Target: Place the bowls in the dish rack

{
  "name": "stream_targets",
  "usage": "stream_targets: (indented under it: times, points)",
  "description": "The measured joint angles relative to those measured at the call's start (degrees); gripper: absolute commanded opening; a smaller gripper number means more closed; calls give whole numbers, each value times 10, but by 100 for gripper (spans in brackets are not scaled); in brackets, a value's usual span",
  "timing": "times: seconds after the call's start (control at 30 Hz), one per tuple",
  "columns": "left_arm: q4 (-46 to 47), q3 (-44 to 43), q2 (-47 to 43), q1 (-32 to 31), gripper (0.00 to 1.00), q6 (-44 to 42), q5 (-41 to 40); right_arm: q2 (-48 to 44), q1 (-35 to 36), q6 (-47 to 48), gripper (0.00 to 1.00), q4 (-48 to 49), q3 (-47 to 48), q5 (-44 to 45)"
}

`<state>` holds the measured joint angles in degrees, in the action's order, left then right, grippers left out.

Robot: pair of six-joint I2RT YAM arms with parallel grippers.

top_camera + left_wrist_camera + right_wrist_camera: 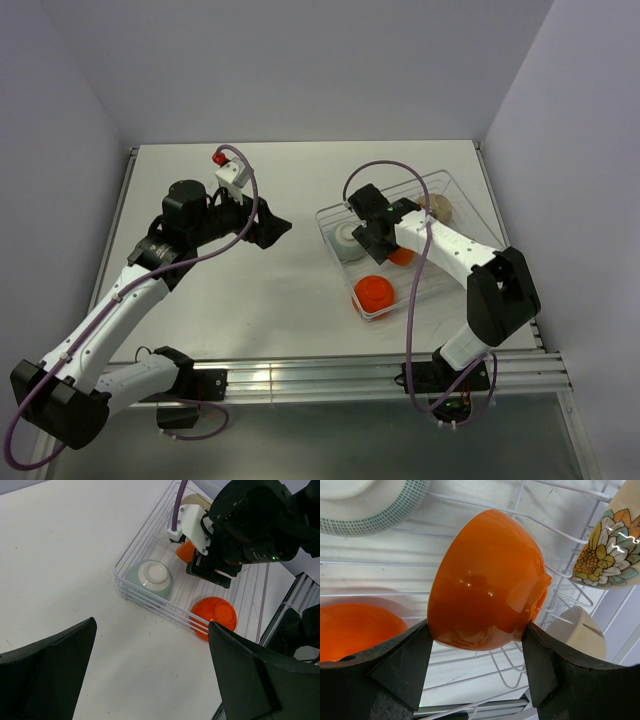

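The dish rack [451, 183], a tray of thin white wires, stands right of centre. My right gripper [476, 630] is shut on an orange bowl [485, 585], tilted on its side just above the rack's wires [540, 665]. The top view shows this held bowl [402, 256] mid-rack. In the rack lie a pale green bowl [150, 578] upside down, a second orange bowl [216, 616] upside down at the near corner, and a cream bowl [438, 208] at the back. My left gripper [152, 675] hangs open over bare table left of the rack, holding nothing.
A flower-patterned bowl [607, 545] leans in the rack just right of the held one. A small white and red mount is fixed on top of the left gripper. Metal rails [330, 375] run along the table's near edge. Walls close in on three sides.
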<state>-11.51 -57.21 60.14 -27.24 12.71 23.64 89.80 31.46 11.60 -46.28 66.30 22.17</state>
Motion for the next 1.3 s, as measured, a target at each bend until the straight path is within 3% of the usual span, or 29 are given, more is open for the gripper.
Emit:
stream_targets:
  times: [0.17,0.2,0.23,0.4,0.5,0.53,0.63,0.67,1.3]
  points:
    - [0,0,0,0,100,-2,0,11,7,1,13,5,0,11]
    - [0,0,0,0,99,-3,-1,12,7,1,20,6,0,12]
    - [0,0,0,0,100,-5,-1,14,8,2,35,7,0,14]
    - [0,0,-4,0,99,-11,-6,16,8,3,50,7,2,14]
    - [0,0,-4,0,99,-12,-8,17,8,3,66,5,4,13]
    - [0,0,-4,0,99,-12,-9,17,8,3,79,4,5,12]
    - [0,0,-4,0,100,-12,-11,19,7,2,84,-3,5,-3]
    - [0,0,-4,0,100,-12,-11,21,6,2,100,-6,5,-9]
    - [-7,0,-3,1,100,-10,-16,19,1,-2,100,-61,34,-68]
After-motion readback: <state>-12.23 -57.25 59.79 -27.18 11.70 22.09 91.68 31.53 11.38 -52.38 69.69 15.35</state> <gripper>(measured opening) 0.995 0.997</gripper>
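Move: The right hand holds an orange bowl tilted on its side; its spot in the dish rack lies about 3 cm ahead, 3 cm left and 5 cm below. The green bowl is some 8 cm ahead and 12 cm left, the other orange bowl about 4 cm back and 6 cm left, both 6 cm lower. From the left hand the spot is roughly 26 cm right, 6 cm ahead and 25 cm below. The right hand opens wide, letting go of the orange bowl while dipping and backing about 2 cm, then rises. ##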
